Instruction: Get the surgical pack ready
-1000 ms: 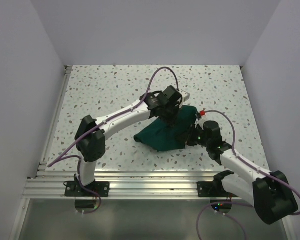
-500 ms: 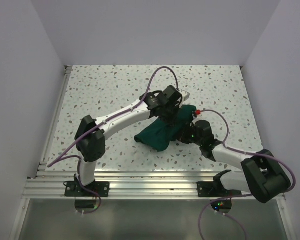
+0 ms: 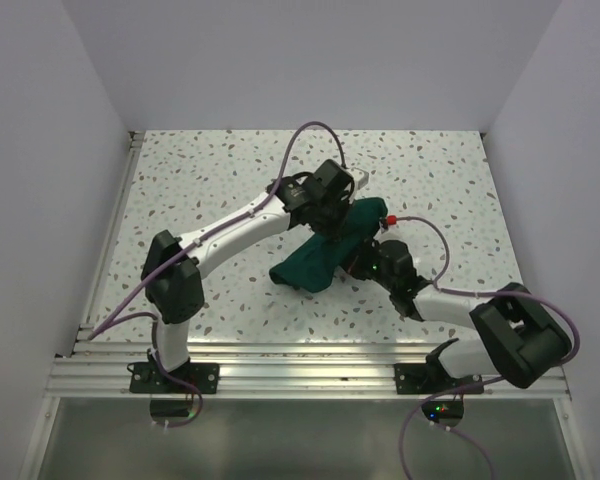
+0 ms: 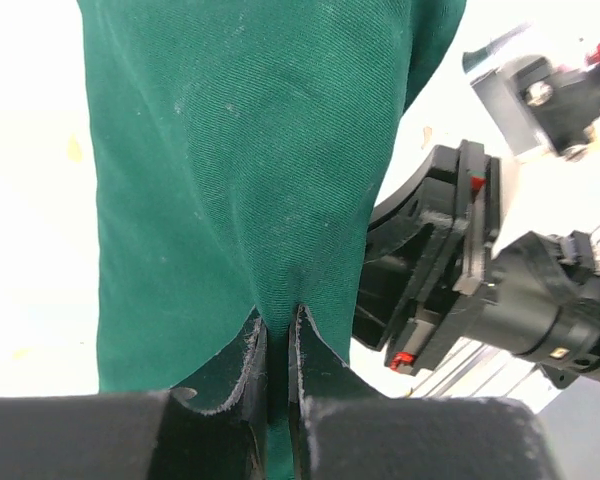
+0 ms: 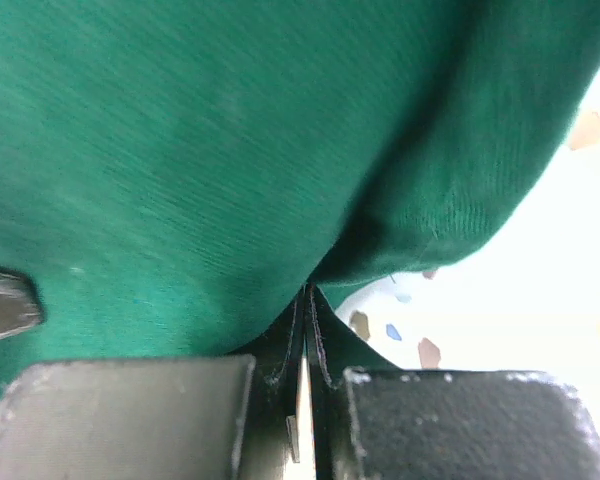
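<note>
The surgical pack [image 3: 310,265] is a dark green fabric sheet, bunched and drawn up in a long slanted fold over the middle of the table. My left gripper [image 3: 333,222] reaches down onto its upper part. In the left wrist view this gripper [image 4: 277,338] is shut on a fold of the pack [image 4: 250,150] that runs between the fingers. My right gripper [image 3: 360,262] sits low against the pack's right side. In the right wrist view its tips [image 5: 307,296] are shut, nipping the lower edge of the fabric [image 5: 230,150].
A shiny steel corner [image 3: 364,181] peeks out behind the left wrist. The right arm's black wrist body [image 4: 460,260] stands close beside the left gripper. Speckled tabletop [image 3: 210,180] surrounds the pack, with white walls on three sides and an aluminium rail [image 3: 280,350] at the near edge.
My right gripper has slid left against the pack and closed. The left gripper has moved up and back with the fabric, stretching it into a longer fold.
</note>
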Controlling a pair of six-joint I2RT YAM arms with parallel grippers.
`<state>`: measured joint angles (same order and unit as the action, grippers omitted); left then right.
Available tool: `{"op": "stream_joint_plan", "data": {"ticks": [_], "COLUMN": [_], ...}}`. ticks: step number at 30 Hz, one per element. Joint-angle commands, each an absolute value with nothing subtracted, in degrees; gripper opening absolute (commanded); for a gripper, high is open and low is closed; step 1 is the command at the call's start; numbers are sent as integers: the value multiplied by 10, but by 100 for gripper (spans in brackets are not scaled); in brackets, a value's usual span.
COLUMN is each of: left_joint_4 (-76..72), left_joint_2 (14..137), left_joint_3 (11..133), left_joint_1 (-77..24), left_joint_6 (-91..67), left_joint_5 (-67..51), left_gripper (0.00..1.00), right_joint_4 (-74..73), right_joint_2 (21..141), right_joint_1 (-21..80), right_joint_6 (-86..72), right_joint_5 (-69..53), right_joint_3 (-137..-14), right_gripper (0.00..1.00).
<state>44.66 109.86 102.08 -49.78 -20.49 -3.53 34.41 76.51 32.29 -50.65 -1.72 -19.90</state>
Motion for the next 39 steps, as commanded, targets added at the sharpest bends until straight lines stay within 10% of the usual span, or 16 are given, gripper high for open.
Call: {"op": "stream_joint_plan", "data": {"ticks": [1, 39], "left_joint_4": [396, 226], "left_joint_2": [1028, 1063], "left_joint_3": [1034, 895], "left_joint_1": [-484, -555], "left_joint_6": [-213, -258], "left_joint_5": [-36, -142], "left_gripper": [0, 0], "right_joint_4": [410, 479], "right_joint_2": [794, 810], "right_joint_1": [337, 352], "right_joint_6": [-518, -519], "right_joint_5": [17, 119], "right_joint_3": [-234, -113], "right_gripper": [0, 0]}}
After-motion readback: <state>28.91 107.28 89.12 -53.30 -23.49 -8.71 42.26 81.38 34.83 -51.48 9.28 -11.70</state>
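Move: Both hands are already on the green-wrapped pack: its middle lies roughly 10 cm below the left hand, almost directly under it, and about 7 cm ahead and 5 cm left of the right hand, 2 cm lower. From the left hand, the wrap's far right end is some 9 cm ahead and 11 cm right. From the right hand, the wrap's near corner is about 5 cm back and 9 cm left, and its left corner about 20 cm left, level with it. Keeping their grip on the green wrap, the left fingers around the thick fold on top and the shut right fingers at its near right edge, both hands first ease about 1 cm forward and to the left, then turn back together. The left hand draws the fold back, right and down, some 5 cm in all, tilting slightly, while the right hand goes mainly down, about 5 cm, towards the table and some 4 cm to the right with a slight backward pull and a small clockwise turn. ##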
